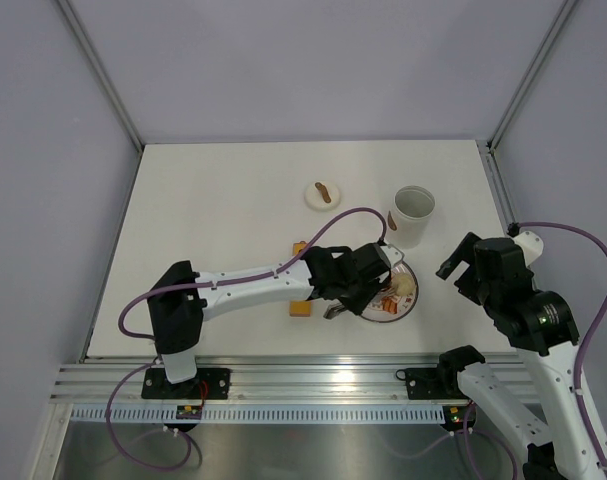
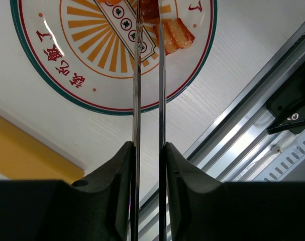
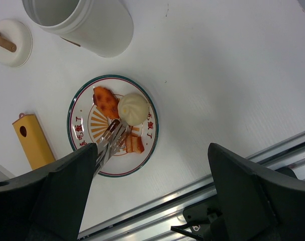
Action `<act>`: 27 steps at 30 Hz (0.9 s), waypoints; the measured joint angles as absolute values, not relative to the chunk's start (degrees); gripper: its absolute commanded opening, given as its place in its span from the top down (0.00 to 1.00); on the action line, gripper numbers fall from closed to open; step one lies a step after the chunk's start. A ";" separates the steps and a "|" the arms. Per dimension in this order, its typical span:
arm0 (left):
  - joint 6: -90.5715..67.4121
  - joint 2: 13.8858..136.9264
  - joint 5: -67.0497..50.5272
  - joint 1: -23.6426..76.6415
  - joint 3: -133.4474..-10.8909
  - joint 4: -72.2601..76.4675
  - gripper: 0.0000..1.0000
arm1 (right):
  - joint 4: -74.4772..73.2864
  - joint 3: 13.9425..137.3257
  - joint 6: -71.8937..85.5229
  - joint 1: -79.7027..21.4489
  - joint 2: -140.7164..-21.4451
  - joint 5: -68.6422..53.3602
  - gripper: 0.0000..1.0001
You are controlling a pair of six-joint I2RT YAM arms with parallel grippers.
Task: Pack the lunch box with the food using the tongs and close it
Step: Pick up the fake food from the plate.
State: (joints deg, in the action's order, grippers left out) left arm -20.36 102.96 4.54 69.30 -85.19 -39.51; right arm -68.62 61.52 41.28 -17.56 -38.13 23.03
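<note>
My left gripper is shut on the grey tongs, whose two thin arms run close together out over the patterned plate. A reddish bit of food shows between the arms at the top edge, and a brown-red piece lies just right of them. The plate also carries an orange-red piece and a pale bun. The white lunch box stands upright and open behind the plate. My right gripper hangs wide open off to the right of the plate, holding nothing.
A round white lid with a brown handle lies left of the lunch box. A long flat orange bar lies left of the plate, partly under my left arm. The metal rail runs along the table's near edge.
</note>
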 measured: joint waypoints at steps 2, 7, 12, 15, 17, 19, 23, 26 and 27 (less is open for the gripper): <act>-20.12 102.96 4.73 69.30 -85.52 -40.05 0.76 | -68.60 61.52 41.28 -17.56 -38.28 23.03 0.00; -19.59 102.21 5.69 69.30 -86.24 -42.48 0.85 | -68.47 61.52 41.28 -17.56 -38.57 23.00 0.00; -17.67 98.52 8.67 69.28 -87.77 -47.20 0.89 | -68.31 61.49 41.28 -17.56 -38.70 22.94 0.00; -16.43 96.55 10.39 69.01 -90.83 -49.58 0.89 | -67.99 61.49 41.28 -17.56 -38.72 22.87 0.01; -15.59 95.53 11.16 68.55 -93.32 -50.30 0.89 | -67.66 61.49 41.28 -17.56 -38.76 22.85 0.00; -14.68 95.22 11.31 67.61 -96.14 -50.83 0.89 | -67.37 61.49 41.28 -17.56 -38.81 22.87 0.01; -13.21 95.94 11.35 64.60 -102.74 -51.29 0.89 | -67.29 61.49 41.28 -17.56 -38.79 22.85 0.00; -12.21 97.78 11.29 62.57 -108.84 -51.18 0.89 | -67.31 61.49 41.28 -17.56 -38.76 22.87 0.00; -11.90 98.63 11.22 62.17 -110.80 -50.68 0.89 | -67.33 61.49 41.28 -17.56 -38.72 22.90 0.00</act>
State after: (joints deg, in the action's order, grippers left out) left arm -11.90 98.63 11.22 62.17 -110.80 -50.68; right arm -67.33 61.49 41.28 -17.56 -38.72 22.90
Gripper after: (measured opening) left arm 0.302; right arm 0.993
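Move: The left hand holds the tongs, their tips already shut on the brown meat on the plate. The white lunch box stands about 20 cm ahead, 11 cm right and 6 cm below. The plate's centre is some 8 cm ahead, 4 cm right and 11 cm below; the bun is 8 cm ahead, 9 cm right and 9 cm below. From the right hand the lunch box is about 20 cm ahead, 8 cm left and 17 cm below. Left hand, keeping its tongs' pinch, lifts the meat about 18 cm, then also forward 8 cm towards the lunch box. ##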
